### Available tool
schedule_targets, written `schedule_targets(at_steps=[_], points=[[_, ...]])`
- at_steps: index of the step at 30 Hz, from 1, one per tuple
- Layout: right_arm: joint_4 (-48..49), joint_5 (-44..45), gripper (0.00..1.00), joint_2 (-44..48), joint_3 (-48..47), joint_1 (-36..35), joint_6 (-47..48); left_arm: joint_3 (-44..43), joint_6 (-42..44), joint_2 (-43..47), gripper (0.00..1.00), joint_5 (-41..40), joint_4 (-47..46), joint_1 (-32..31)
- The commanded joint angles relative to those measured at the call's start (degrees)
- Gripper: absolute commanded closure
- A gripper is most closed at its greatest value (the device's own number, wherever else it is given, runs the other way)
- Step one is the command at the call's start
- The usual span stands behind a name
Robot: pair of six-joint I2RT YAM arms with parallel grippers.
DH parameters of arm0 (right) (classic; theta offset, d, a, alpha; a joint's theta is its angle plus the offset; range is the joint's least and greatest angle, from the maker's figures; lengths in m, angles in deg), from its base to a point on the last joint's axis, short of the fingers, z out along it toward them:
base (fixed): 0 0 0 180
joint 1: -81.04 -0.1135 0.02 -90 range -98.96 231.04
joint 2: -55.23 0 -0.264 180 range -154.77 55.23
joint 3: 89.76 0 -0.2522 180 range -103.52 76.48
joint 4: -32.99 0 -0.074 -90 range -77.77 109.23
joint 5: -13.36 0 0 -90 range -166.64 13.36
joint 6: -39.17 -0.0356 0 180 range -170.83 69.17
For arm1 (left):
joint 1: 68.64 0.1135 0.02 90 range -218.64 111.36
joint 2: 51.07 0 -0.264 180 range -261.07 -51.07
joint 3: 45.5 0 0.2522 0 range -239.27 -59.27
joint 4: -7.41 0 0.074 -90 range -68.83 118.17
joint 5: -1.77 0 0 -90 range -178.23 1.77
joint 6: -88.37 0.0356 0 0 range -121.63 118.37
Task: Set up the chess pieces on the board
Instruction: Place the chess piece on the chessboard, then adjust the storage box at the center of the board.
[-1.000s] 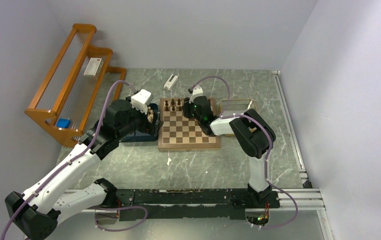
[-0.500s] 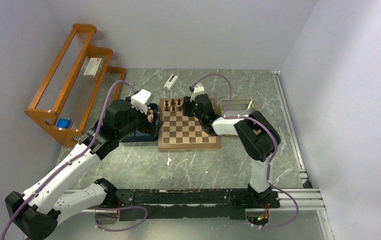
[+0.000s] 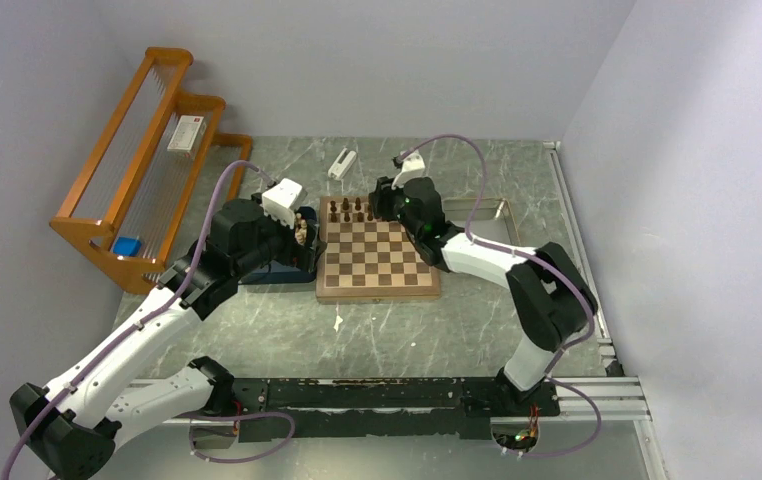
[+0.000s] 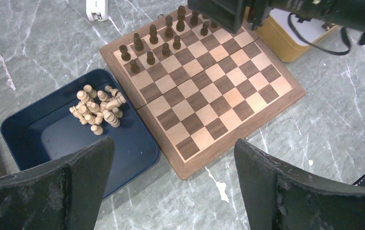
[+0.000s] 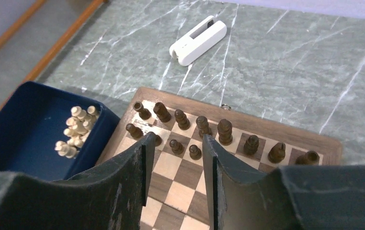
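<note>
The board [image 3: 382, 262] lies mid-table, also in the left wrist view [image 4: 214, 81] and right wrist view [image 5: 173, 184]. Several dark chess pieces [image 3: 345, 210] [image 4: 166, 36] [image 5: 200, 125] stand on its two far rows. Pale chess pieces [image 4: 96, 109] [image 5: 74, 130] lie heaped in the dark blue tray [image 4: 37, 139] left of the board. My right gripper [image 5: 178, 138] hovers over the far rows near the dark pawns, open, with nothing between its fingers. My left gripper [image 4: 173, 143] hangs wide open and empty above the board's near-left corner and the tray's edge.
A yellow tray [image 3: 477, 212] [image 4: 286, 45] sits right of the board, partly under my right arm. A white device [image 3: 342, 163] [image 5: 198, 40] lies behind the board. An orange wooden rack [image 3: 147, 170] stands at the far left.
My right arm has lifted its gripper higher over the far rows. Its jaws have opened wider. The left arm has not moved.
</note>
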Motion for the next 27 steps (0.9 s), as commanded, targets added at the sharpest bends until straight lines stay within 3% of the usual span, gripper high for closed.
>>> schedule_targets(at_steps=[1, 5, 15, 23, 27], points=[[-10.2, 3.6, 0.55, 5.5, -1.8, 1.0, -5.2, 0.4, 0.2, 1.3, 0.01, -1.3, -0.4, 0.3], [-22.0, 3.6, 0.55, 8.4, -5.0, 4.6, -8.5, 1.2, 0.9, 1.4, 0.01, 2.5, -1.2, 0.3], [-33.3, 0.3, 0.54, 15.5, 0.0, 14.1, -11.5, 2.1, 1.0, -1.2, 0.01, -4.5, -2.1, 0.5], [-29.5, -1.1, 0.52, 18.5, 5.9, 19.1, -12.3, 9.1, -0.6, 2.0, 0.01, -10.2, -12.0, 0.5], [-28.3, -0.3, 0.52, 17.5, 6.7, 21.1, -16.7, 11.5, 0.7, 2.7, 0.01, -15.2, -11.8, 0.4]])
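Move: For the right gripper, empty and half open, the yellow tray is centred about 22 cm right, 4 back and 14 below; the last dark piece seems to lie some 25 right, 7 back. The just-placed pawn is about 1 cm ahead, 2 left and 12 below; the board's centre is about 7 back, straight below. From the left gripper, the light pieces lie about 15 cm ahead, 3 left and 22 below, in the navy bin centred 10 ahead, 7 left. Swing the right gripper some 17 cm right, away from the placed pawn towards the yellow tray, rising slightly first, then sinking and easing back a little; tip the fingers about 20 degrees down and turn them clockwise, still half open. Meanwhile lower the wide-open left gripper about 5 cm, drifting left towards the light pieces. Touch nothing. ##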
